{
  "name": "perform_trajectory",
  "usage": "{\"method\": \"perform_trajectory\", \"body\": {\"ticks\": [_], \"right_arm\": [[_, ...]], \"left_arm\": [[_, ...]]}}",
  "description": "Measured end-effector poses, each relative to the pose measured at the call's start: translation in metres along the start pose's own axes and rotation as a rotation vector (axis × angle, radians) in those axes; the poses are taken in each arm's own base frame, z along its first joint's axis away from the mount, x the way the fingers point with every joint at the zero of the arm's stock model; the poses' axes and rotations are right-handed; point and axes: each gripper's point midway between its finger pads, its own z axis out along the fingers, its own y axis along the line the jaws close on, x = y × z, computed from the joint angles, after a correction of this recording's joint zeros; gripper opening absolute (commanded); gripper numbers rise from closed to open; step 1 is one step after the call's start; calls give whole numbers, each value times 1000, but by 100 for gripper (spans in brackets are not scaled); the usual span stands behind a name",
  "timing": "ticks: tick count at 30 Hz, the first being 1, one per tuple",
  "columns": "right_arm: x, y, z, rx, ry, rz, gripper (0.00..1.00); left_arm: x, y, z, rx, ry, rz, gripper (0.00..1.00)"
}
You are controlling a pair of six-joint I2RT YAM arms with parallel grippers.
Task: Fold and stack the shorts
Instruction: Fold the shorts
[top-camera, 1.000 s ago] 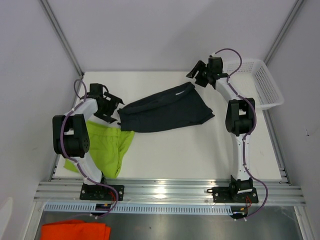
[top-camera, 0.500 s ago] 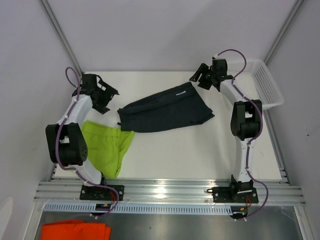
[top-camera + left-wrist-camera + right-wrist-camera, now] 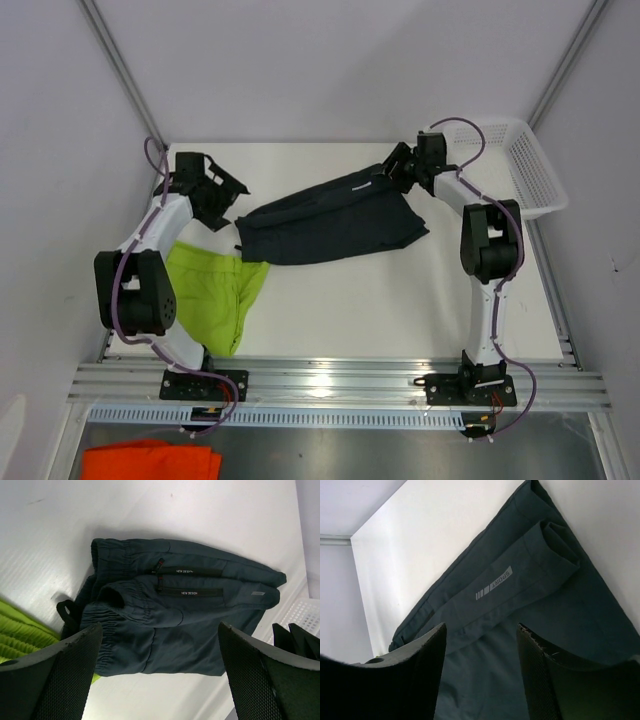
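The dark shorts (image 3: 330, 215) lie half folded across the middle of the white table (image 3: 380, 300), waistband to the left, leg hems to the right. The lime green shorts (image 3: 215, 290) lie crumpled at the front left, their edge under the dark waistband. My left gripper (image 3: 216, 191) hovers wide open just left of the dark waistband; in the left wrist view the dark shorts (image 3: 185, 610) fill the space ahead of the left gripper (image 3: 160, 675). My right gripper (image 3: 395, 170) sits open over the far right hem, and the dark fabric (image 3: 520, 580) lies under the right gripper (image 3: 480, 665).
A white mesh basket (image 3: 525, 165) stands at the table's far right corner. An orange cloth (image 3: 150, 462) lies below the front rail at the left. Grey walls close in the table on three sides.
My right gripper has moved level from beyond the far right corner to over the dark shorts' hem, its jaws somewhat narrower. The left gripper swung up and back, then edged toward the waistband.
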Motion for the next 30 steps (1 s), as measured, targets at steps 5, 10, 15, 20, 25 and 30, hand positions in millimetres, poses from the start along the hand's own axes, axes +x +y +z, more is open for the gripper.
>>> {"method": "perform_trajectory", "body": {"ticks": [5, 10, 15, 20, 25, 30], "right_arm": [[6, -6, 11, 2, 6, 26, 62], [12, -17, 21, 23, 20, 52, 60], [14, -24, 28, 30, 13, 76, 56], [17, -32, 37, 38, 11, 97, 51], [22, -43, 47, 55, 15, 118, 44], [19, -45, 54, 49, -1, 135, 21]], "left_arm": [[3, 0, 16, -15, 21, -6, 97], [5, 5, 29, -37, 37, -19, 97], [6, 2, 34, -35, 44, -24, 97], [9, -6, 34, -18, 45, -7, 96], [7, -11, 33, -10, 41, -5, 96], [7, -11, 34, -11, 41, -4, 96]]}}
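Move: The dark shorts lie spread between the hands. For the right hand, the hem end of their upper leg is about 4 cm ahead, 1 cm right and 8 cm below. The bottom layer's near corner is some 12 cm right and 10 cm back. For the left hand, the upper waistband end is roughly 4 cm straight ahead and 12 cm below, with the green shorts about 15 cm back and 9 cm left. The right fingertips come down onto the near edge of the upper leg beside its hem and seem to touch it, closing from a bit over half open to a third. The hand sinks about 7 cm, easing 2 cm forward near the end. The left hand, still wide open, dips nearly 3 cm and edges forward and slightly right towards the waistband end, then rises a little, stopping above it. ##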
